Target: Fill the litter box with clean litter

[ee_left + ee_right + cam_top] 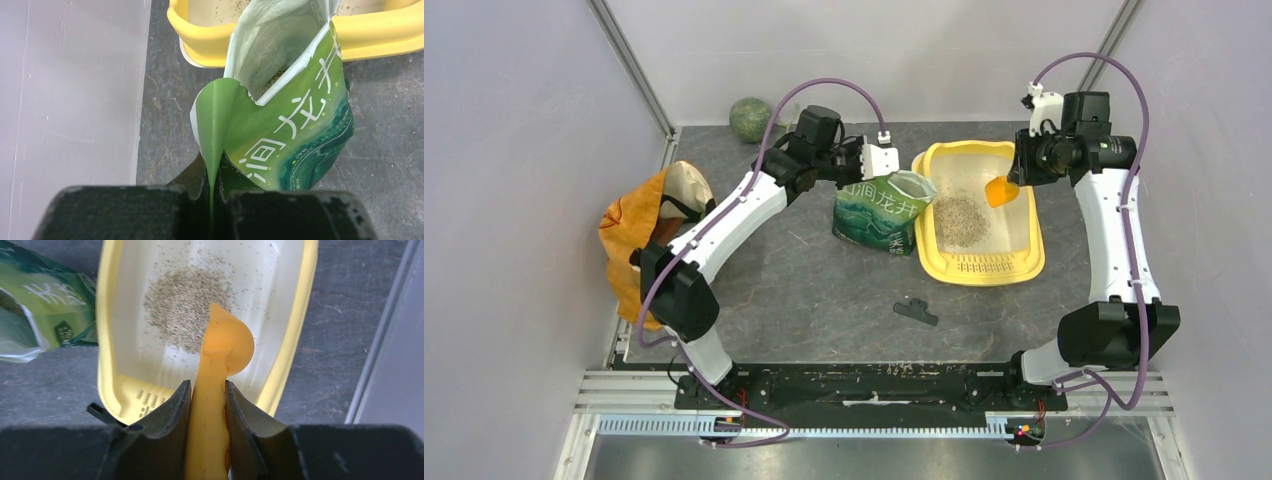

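Note:
The yellow litter box [1024, 262] lies right of centre, its slotted grille at the near end. A loose pile of grey-beige clean litter [961, 218] sits in its pale basin [280, 300]; the right wrist view shows the pile [181, 307] below the scoop. My right gripper [207, 387] is shut on the handle of an orange scoop [227, 342], held over the box's right side [1001, 190]. My left gripper [214, 180] is shut on the folded top edge of the green printed pouch [295, 125], which stands open-mouthed against the box's left rim [380, 35].
An orange-yellow bag [639, 240] slumps against the left wall. A green ball [750, 118] rests at the back left. A small black part [916, 311] lies on the grey tabletop in front of the box. Walls close in both sides.

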`<state>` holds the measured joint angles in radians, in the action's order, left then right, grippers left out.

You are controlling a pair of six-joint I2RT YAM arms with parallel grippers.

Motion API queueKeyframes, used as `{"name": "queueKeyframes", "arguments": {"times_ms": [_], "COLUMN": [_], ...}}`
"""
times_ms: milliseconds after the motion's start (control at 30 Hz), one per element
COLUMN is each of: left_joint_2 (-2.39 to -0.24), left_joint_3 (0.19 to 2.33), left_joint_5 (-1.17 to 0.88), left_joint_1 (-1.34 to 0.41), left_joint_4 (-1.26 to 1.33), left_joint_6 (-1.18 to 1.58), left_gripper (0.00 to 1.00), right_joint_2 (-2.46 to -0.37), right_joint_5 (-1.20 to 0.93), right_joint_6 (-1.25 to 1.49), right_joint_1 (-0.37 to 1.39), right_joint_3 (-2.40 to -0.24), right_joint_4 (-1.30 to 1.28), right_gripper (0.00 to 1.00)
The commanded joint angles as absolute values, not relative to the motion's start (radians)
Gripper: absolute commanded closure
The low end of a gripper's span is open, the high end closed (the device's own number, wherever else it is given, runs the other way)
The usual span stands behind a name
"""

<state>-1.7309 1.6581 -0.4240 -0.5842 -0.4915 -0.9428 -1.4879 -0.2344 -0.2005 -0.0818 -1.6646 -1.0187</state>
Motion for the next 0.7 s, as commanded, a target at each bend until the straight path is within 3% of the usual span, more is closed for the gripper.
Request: {"name": "queueKeyframes", "arguments": {"times_ms": [0,333,500,667], "left_joint_2": [-1.645,-1.569,-1.528,-1.531], "left_joint_3": [1.661,1.624,1.541,1.531], "left_joint_5": [-0.383,-0.367,-0.366,-0.360], "left_joint_1": [-0.534,-0.458,-0.456,-0.456], "left_joint_4": [-0.454,-0.512,-0.493,-0.485], "left_joint_6": [-0.887,-0.931,-0.965,-0.953], "left_gripper": [0.98,0.98,0.98,0.98], "right_joint_2": [-1.480,-1.516,-1.465,-1.485], "right_joint_5": [-0.364,-0.599,-0.789,-0.971], "right_joint_6": [-0.148,-0.008,0.173,0.209], "right_joint_1": [-0.081,-0.087,-0.095,-0.095], "right_joint_3": [-1.746,-1.843,-1.765,-1.702], "right_joint_4": [-1.031,-1.004,-0.831,-0.871], "right_gripper": [1.00,1.00,1.00,1.00]}}
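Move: The bag's mouth, next for the scoop in the right hand, lies about 24 cm left of that hand, nearly level fore and aft, some 5 cm lower. The litter box's middle is roughly 3 cm left, 4 cm ahead and 20 cm below; its litter pile is 8 cm left and 3 cm ahead. From the left hand, pinching the bag's rim, the mouth is about 12 cm right, 2 cm back and 5 cm lower. Right lifts the scoop 7 cm and leftward 9, rolling 30 degrees; left, still pinching, draws the bag 8 cm left. ##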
